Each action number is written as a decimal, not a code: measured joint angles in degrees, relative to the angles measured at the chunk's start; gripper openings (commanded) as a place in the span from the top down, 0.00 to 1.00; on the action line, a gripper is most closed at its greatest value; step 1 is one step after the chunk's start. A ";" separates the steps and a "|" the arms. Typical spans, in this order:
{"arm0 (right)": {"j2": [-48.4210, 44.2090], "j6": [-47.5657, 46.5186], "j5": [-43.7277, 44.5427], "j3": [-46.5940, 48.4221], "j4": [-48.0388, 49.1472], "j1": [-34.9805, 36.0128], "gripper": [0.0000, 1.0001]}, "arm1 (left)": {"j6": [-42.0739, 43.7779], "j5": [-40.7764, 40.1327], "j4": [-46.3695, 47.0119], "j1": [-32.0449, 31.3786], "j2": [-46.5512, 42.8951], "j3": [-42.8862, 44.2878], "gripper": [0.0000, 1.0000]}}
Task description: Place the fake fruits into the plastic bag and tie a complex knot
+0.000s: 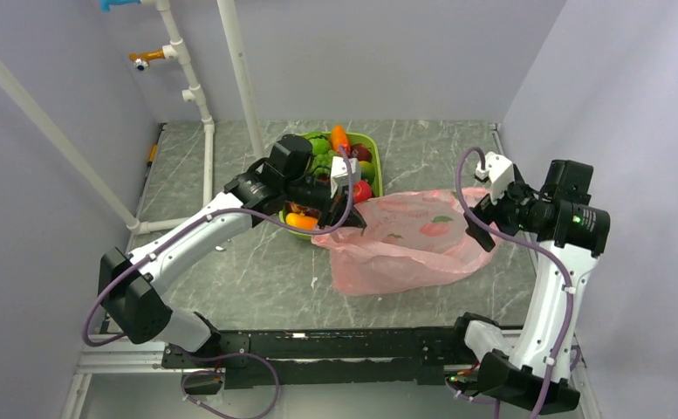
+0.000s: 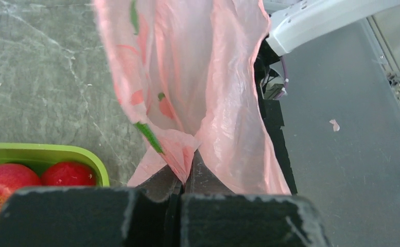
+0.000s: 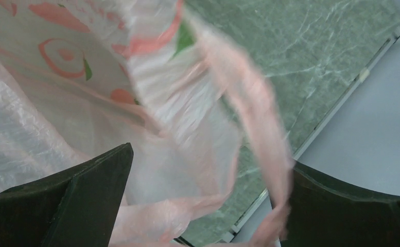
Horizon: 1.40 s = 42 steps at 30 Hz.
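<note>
The pink plastic bag [image 1: 405, 240] hangs open from my left gripper above the middle of the table, beside the lime-green tray [image 1: 375, 148]. The tray holds the fake fruits [image 1: 339, 140]: orange, green and red ones. My left gripper [image 1: 352, 214] is shut on a pinched fold of the bag's [image 2: 187, 77] rim, right next to the tray's corner [image 2: 92, 154], where two red apples [image 2: 66, 174] show. My right gripper [image 1: 485, 229] is at the bag's right end. It [image 3: 210, 159] stands wide open, with the bag's blurred handle loop [image 3: 259, 113] hanging loose between its fingers [image 3: 84, 195].
White pipes [image 1: 197, 96] rise along the back left of the grey marble table [image 1: 230, 262]. The table's right edge [image 3: 336, 108] runs close to my right gripper, with the wall just beyond. The right arm's white link [image 2: 331, 20] shows behind the bag.
</note>
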 measured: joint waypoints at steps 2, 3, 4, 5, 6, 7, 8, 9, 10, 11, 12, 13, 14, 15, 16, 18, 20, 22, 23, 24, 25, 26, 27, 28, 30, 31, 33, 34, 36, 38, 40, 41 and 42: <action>1.03 1.05 0.94 -0.15 0.04 0.00 0.01 | -1.20 -0.76 0.81 0.35 0.59 -0.20 1.00; 2.03 1.38 1.49 -0.63 0.11 -0.02 0.01 | -2.14 -1.44 1.49 0.70 0.81 -0.70 1.00; 2.97 1.44 1.99 -1.33 -0.04 -0.04 0.01 | -3.37 -1.88 2.23 1.27 0.96 -1.49 1.00; 3.74 1.33 2.23 -1.86 -0.35 -0.11 0.01 | -4.20 -2.36 2.78 1.90 1.05 -2.14 1.00; 5.03 1.03 2.21 -2.36 -0.94 -0.28 0.01 | -5.01 -2.97 3.17 2.80 1.29 -2.86 1.00; 6.54 0.74 2.05 -2.75 -1.79 -0.55 0.01 | -5.88 -3.65 3.39 3.67 1.51 -3.48 1.00; 7.52 0.63 1.70 -3.02 -2.40 -0.74 0.01 | -6.27 -4.33 3.48 4.37 1.75 -4.00 1.00; 8.07 0.63 1.05 -3.32 -2.73 -0.87 0.01 | -6.51 -4.96 3.56 5.18 1.90 -4.68 1.00; 8.15 0.72 0.48 -3.52 -2.82 -0.96 0.01 | -6.73 -5.33 3.63 5.60 1.92 -5.18 1.00; 7.74 0.94 -0.57 -3.52 -2.73 -0.98 0.01 | -6.73 -5.35 3.98 5.81 1.92 -5.90 1.00; 7.21 1.18 -1.33 -3.50 -2.47 -0.98 0.01 | -6.62 -5.29 4.07 5.73 1.90 -6.34 1.00; 6.25 1.64 -2.64 -3.50 -1.86 -0.98 0.01 | -6.21 -5.25 4.15 5.44 1.90 -6.58 1.00; 4.98 2.29 -3.91 -3.48 -0.79 -0.83 0.01 | -5.70 -5.20 4.02 5.03 1.90 -6.64 1.00; 3.82 3.21 -4.79 -3.37 0.44 -0.15 0.00 | -5.03 -5.11 3.80 4.50 1.90 -6.62 1.00; 1.88 6.05 -5.49 -1.86 4.31 2.91 0.00 | -3.19 -4.46 3.26 3.08 1.92 -5.79 1.00; 1.92 8.09 -4.35 -1.20 6.58 5.86 0.00 | -2.69 -4.15 3.04 2.60 1.99 -5.31 1.00; 2.10 10.27 -2.56 -0.81 10.99 11.47 0.00 | -1.64 -3.43 2.40 2.05 2.32 -3.74 1.00; 2.80 11.69 -1.44 -0.83 14.99 16.70 0.00 | -0.57 -2.58 1.90 1.77 2.91 -1.73 1.00; 3.34 12.04 -0.52 -1.05 16.74 18.62 0.00 | 0.07 -2.32 1.77 1.60 3.26 -0.66 1.00; 3.78 12.28 0.33 -1.38 18.05 20.33 0.00 | 0.50 -2.14 1.66 1.53 3.52 0.04 1.00; 4.26 12.31 1.27 -1.75 19.08 21.75 0.00 | 1.20 -1.70 1.40 1.38 3.80 0.87 1.00; 4.79 12.20 1.64 -2.12 19.65 22.88 0.00 | 1.70 -1.20 1.18 1.25 4.02 1.44 1.00; 5.31 12.07 1.84 -2.58 20.09 23.87 0.00 | 2.12 -0.74 0.98 1.03 4.28 1.92 1.00; 5.70 11.93 1.86 -3.08 20.41 24.63 0.01 | 2.40 -0.33 0.87 0.81 4.46 2.25 1.00; 6.21 11.54 1.73 -4.02 20.33 25.31 0.16 | 2.56 0.70 0.92 0.50 4.87 2.54 1.00; 6.49 11.08 1.14 -4.42 19.80 25.53 0.35 | 2.56 1.07 0.92 0.44 5.14 2.67 1.00; 6.84 10.21 0.35 -5.22 17.77 25.68 0.74 | 2.05 1.88 1.01 0.44 5.92 3.02 1.00; 6.84 9.25 0.20 -5.81 16.94 25.75 0.99 | 1.62 2.23 1.36 0.50 6.27 3.06 1.00; 6.75 8.79 1.18 -7.48 14.38 25.64 1.00 | 1.03 2.95 1.95 1.03 6.73 3.06 1.00; 6.69 7.89 1.33 -8.41 10.95 23.50 1.00 | 0.59 3.91 2.64 2.47 6.91 3.06 1.00; 5.90 6.40 -1.81 -8.37 8.02 17.84 1.00 | 0.42 5.03 4.09 4.55 7.17 3.06 0.96; 5.18 5.66 -3.61 -7.93 6.60 14.82 1.00 | 0.72 5.86 4.72 5.66 7.65 3.15 0.88; 4.52 5.16 -5.14 -7.08 4.92 12.33 1.00 | 1.20 6.54 4.94 6.40 8.28 3.48 0.78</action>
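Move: The part of the plastic bag to grab, its far rim, lies about 9 cm to the right hand's left, 4 cm ahead and some 4 cm lower. The bag's loose right end is straight under the open fingers, roughly 4 cm down. The same rim is about 17 cm to the right of the left hand, which already holds the bag's other end, and 6 cm ahead. The fruit bin's middle sits some 15 cm ahead of the left hand, 6 cm left and 22 cm below. Down about 5 cm and back up, then left some 10 cm and forward, the right hand swings open-fingered along the bag towards the left hand, turning nearly 20 degrees counter-clockwise; it dips, shuts and pinches the far rim, then draws back and to the right. The left hand keeps its pinch, jerking forward and down, easing back, then going forward again. ##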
